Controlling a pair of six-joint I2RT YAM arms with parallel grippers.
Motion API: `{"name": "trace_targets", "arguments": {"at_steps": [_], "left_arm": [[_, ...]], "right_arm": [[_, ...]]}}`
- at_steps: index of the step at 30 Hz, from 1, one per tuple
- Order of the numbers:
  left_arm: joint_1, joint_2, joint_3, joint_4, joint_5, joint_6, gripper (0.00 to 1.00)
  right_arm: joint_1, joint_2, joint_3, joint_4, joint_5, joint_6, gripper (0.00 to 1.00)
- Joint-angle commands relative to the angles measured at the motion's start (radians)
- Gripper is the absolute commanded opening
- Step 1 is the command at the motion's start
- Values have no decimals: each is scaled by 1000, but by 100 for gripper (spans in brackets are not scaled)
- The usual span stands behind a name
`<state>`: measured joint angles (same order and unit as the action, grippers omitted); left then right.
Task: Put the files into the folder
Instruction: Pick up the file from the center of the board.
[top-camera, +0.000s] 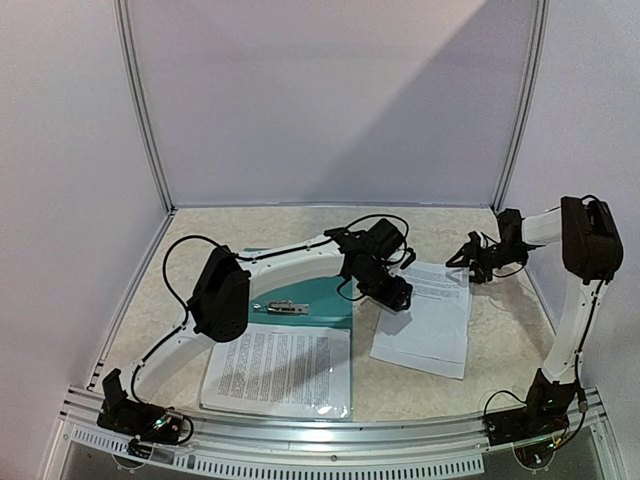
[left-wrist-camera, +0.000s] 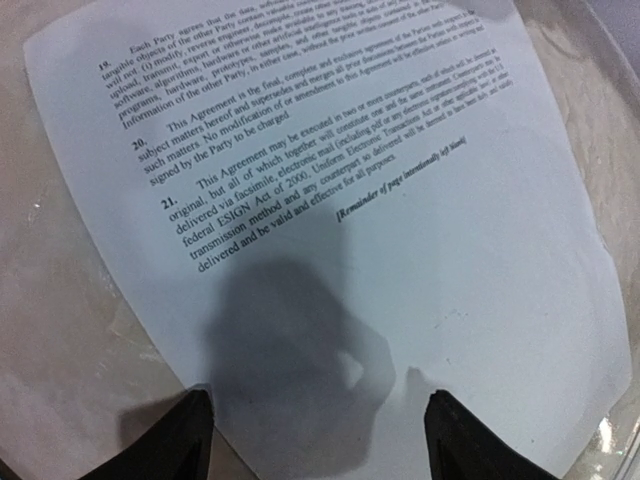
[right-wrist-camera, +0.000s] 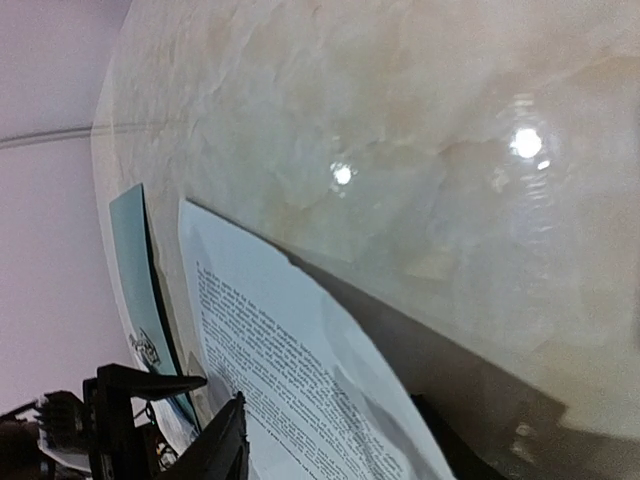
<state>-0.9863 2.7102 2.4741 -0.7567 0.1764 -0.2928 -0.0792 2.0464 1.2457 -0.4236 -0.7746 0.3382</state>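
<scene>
The teal folder (top-camera: 310, 292) lies open on the table, its silver clip (top-camera: 283, 306) showing. A stack of printed files (top-camera: 280, 370) rests over its near half. One loose printed sheet (top-camera: 425, 320) lies to the right of the folder. My left gripper (top-camera: 397, 295) hovers over that sheet's left edge. In the left wrist view the left gripper (left-wrist-camera: 320, 445) is open above the sheet (left-wrist-camera: 330, 200), holding nothing. My right gripper (top-camera: 468, 262) is at the sheet's far right corner. In the right wrist view the right gripper (right-wrist-camera: 330, 450) stands open astride the slightly raised sheet (right-wrist-camera: 280, 350), with the folder (right-wrist-camera: 130, 260) beyond it.
White enclosure walls and metal frame posts (top-camera: 145, 110) surround the beige marble table (top-camera: 500, 360). A slotted rail (top-camera: 330, 440) runs along the near edge between the arm bases. The left arm's cable (top-camera: 175, 270) loops over the table's left side.
</scene>
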Motion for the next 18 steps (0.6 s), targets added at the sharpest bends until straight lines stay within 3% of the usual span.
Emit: {"name": "trace_targets", "arguments": {"at_steps": [1, 11, 14, 18], "left_arm": [[-3, 61, -3, -33, 21, -10, 74], [-3, 60, -1, -33, 43, 2, 74], [-3, 32, 17, -41, 96, 43, 75], [1, -108, 17, -43, 187, 220, 82]], "right_arm": [[18, 1, -38, -8, -87, 3, 47], [37, -149, -26, -60, -47, -24, 1], [53, -204, -2, -119, -22, -52, 0], [126, -300, 56, -248, 27, -125, 0]]}}
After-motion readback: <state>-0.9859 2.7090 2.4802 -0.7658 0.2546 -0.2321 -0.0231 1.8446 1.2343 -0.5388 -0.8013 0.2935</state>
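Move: The file's far right corner already lies between the right hand's open fingers; its middle is about 14 cm back and 10 cm left, some 3 cm below. The open folder's metal clip lies roughly 10 cm back and 43 cm left of the right hand. From the left hand, the file's middle is about 5 cm back and 5 cm right, about 2 cm below. Right fingers shut from half open, pinching the file's far right corner, then lift about 7 cm, drifting left. ##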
